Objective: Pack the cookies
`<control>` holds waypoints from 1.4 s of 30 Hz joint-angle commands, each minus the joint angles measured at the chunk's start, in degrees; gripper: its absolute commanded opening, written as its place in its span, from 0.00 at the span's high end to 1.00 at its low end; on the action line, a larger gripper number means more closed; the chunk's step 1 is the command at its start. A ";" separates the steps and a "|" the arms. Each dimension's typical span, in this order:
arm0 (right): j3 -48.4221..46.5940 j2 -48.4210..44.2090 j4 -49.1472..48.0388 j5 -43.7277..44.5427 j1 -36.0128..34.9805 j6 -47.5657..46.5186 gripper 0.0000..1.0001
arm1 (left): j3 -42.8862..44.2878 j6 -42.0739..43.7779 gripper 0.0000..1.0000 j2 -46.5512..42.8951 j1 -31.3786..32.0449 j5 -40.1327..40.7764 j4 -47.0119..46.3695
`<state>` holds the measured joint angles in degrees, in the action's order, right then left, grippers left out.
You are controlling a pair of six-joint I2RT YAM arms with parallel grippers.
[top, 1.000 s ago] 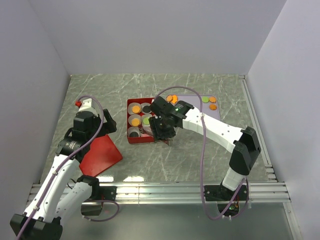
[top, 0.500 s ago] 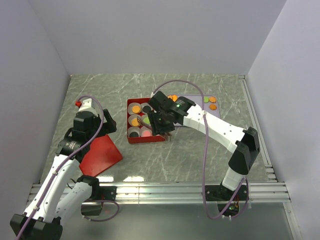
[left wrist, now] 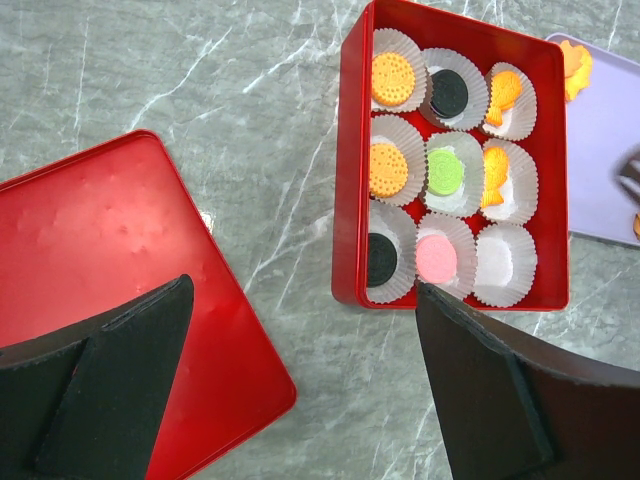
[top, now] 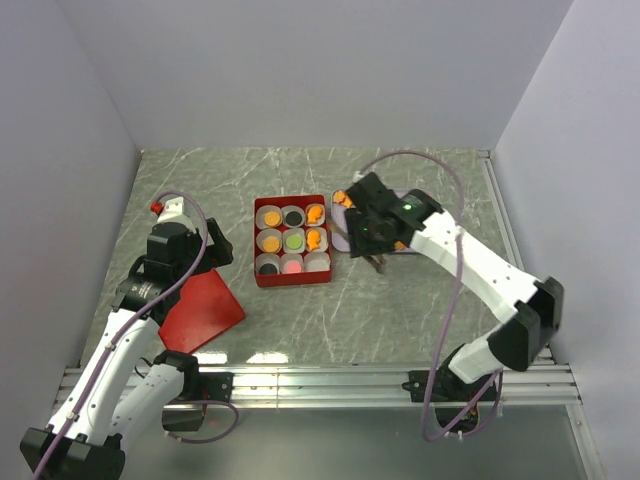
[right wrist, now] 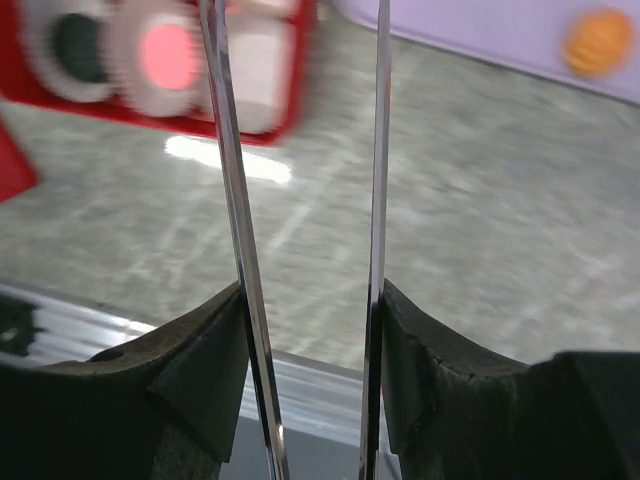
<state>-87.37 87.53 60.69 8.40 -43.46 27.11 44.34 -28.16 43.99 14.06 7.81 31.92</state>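
Observation:
The red box [top: 290, 243] holds paper cups with cookies: orange [left wrist: 392, 78], black [left wrist: 448, 93], green [left wrist: 447, 168] and pink [left wrist: 436, 260]. Its front right cup [left wrist: 503, 262] is empty. More orange cookies [top: 345, 200] lie on the purple tray [left wrist: 600, 150]. My right gripper [top: 375, 262] hovers just right of the box, holding thin metal tongs [right wrist: 225, 150]. The tongs' blades stand apart and their tips run out of the wrist view. My left gripper [left wrist: 300, 290] hangs open and empty between the red lid [left wrist: 100, 260] and the box.
The red lid [top: 203, 310] lies flat at the front left. Orange cookies sit on the purple tray [right wrist: 480, 20]. The metal rail [top: 320, 380] runs along the near edge, and grey walls close in both sides.
My right gripper with the tongs has swung right, off the box toward the tray. The pink cookie now shows in the front middle cup. The left arm has not moved.

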 commanded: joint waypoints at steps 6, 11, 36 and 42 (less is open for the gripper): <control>12.30 -11.84 1.80 3.46 11.72 -3.65 0.42 | 0.13 0.56 0.01 -0.13 0.26 -0.52 -1.95; 18.81 -13.70 0.31 1.35 17.52 -3.56 0.42 | 0.05 0.57 0.01 0.05 0.26 -0.96 -2.04; 20.58 -6.41 -3.82 -0.93 23.60 -7.25 0.42 | 0.22 0.39 0.02 1.63 0.26 -0.17 -1.69; 19.43 -5.00 -3.29 -1.46 23.60 -7.95 0.44 | 0.22 0.21 0.02 1.19 0.26 0.45 -1.60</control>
<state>-65.98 82.30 58.15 7.01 -20.32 20.23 44.31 -28.14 45.63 14.09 7.42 31.92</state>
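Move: Ahead and to the right of the right hand, which already holds the tongs, the orange cookie on the tray's near edge lies about 12 cm farther out, 13 cm right and 18 cm lower. Another orange cookie lies some 10 cm beyond it and 10 cm farther right, and the green cookie 15 cm beyond and 6 cm right of it. The red box's middle is about 22 cm left of the hand and 12 cm ahead. From the left hand, the cookie is roughly 55 cm right, 11 cm ahead. Swinging right by about 15 cm, away from the red box and along the tray's near side, the right hand carries the half-open tongs towards the orange cookie on the near edge. It turns some 15 degrees clockwise and sinks about 9 cm in all, still lowering after the sideways sweep stops, while the fingertips tilt back a little. The fingers keep their hold on the tongs. ##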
